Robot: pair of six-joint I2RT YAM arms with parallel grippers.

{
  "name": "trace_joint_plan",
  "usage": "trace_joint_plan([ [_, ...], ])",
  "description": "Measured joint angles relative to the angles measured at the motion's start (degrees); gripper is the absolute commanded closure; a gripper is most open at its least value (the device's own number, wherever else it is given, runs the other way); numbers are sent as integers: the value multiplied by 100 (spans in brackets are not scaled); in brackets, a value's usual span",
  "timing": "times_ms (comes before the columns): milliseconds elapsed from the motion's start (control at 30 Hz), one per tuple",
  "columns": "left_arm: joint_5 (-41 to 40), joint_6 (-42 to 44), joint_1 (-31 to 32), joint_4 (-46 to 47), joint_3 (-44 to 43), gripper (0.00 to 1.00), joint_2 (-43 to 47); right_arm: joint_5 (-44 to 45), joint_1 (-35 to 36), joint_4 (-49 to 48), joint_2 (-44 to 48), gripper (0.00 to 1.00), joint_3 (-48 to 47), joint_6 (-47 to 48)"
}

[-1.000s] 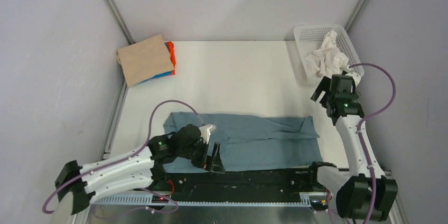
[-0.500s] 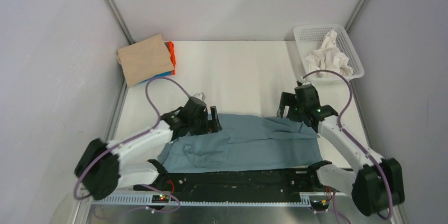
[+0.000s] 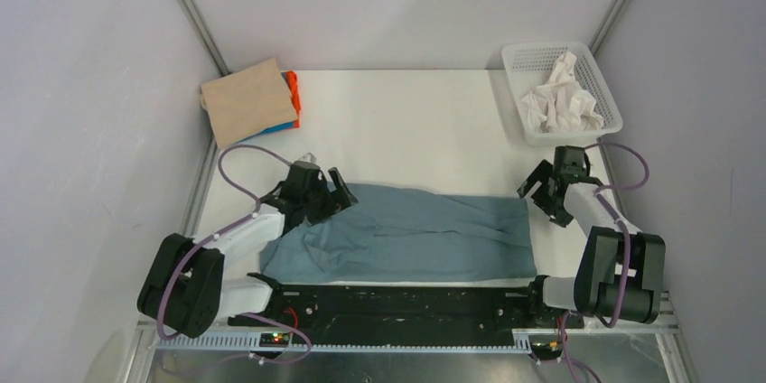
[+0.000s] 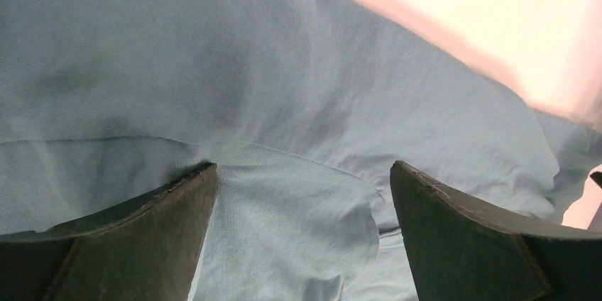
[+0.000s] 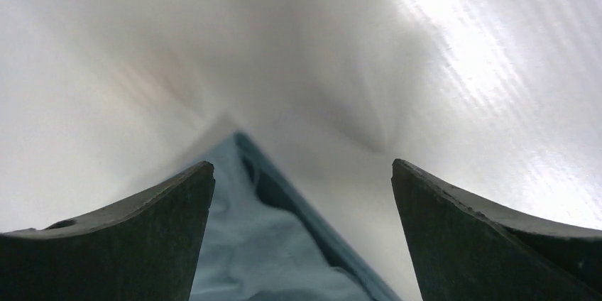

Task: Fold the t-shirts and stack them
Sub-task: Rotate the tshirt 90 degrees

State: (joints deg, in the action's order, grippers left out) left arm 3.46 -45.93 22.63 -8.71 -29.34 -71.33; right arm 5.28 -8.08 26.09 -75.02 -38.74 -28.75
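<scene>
A slate blue-grey t-shirt (image 3: pixel 406 234) lies as a long wrinkled band across the near half of the table. My left gripper (image 3: pixel 336 193) stands open at its far left corner. In the left wrist view the left gripper (image 4: pixel 302 173) is low over the cloth (image 4: pixel 284 88), its fingertips (image 4: pixel 177 194) against the fabric. My right gripper (image 3: pixel 540 191) is open at the band's far right corner, which shows between the spread fingers (image 5: pixel 170 209) as a blue point (image 5: pixel 248 251). A tan shirt (image 3: pixel 248 101) tops a folded stack with orange (image 3: pixel 293 92) and bright blue (image 3: pixel 282 126) edges showing.
A white mesh basket (image 3: pixel 533 58) at the far right holds crumpled white cloth (image 3: pixel 562 98). The folded stack sits by the left wall at the back. A black rail (image 3: pixel 406 303) runs along the table's near edge between the arm bases.
My left gripper swung from the band's near edge to its far left corner. My right gripper came down from beside the basket to the far right corner. Both stayed open.
</scene>
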Motion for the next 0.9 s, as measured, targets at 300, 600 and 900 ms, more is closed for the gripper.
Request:
trace_joint_plan([
  [300,155,238,-168,-26,-490,0,-597,-48,481,-70,885,1,76,37],
  [600,852,573,-142,-254,-3143,1,-3156,-323,3355,-404,1344,1,96,33],
  [900,2597,175,-35,-114,-7202,0,-6273,-522,3947,-544,645,1,634,-358],
])
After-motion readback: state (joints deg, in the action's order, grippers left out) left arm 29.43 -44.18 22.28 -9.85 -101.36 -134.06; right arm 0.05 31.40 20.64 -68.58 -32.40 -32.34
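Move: The left gripper, open, already has a finger on the blue t-shirt's far-left part; the shirt's middle lies about 15 cm to its right and 12 cm back, just below. The folded stack is some 26 cm ahead and 25 cm left of this hand. From the right gripper, just off the far-right corner, the shirt's middle is about 35 cm left, 12 cm back and slightly lower; the basket is roughly 26 cm ahead and 7 cm right. Keep the open left gripper's finger on the cloth and drag the shirt's left part forward about 24 cm and rightward some 17, slowly, then fast, turning the wrist roughly 20 degrees clockwise and rolling its left side down. Meanwhile lift the open right gripper off the corner side, swing it up and about 19 cm left over the shirt, turning it counter-clockwise, then back a little and down onto the right half. ##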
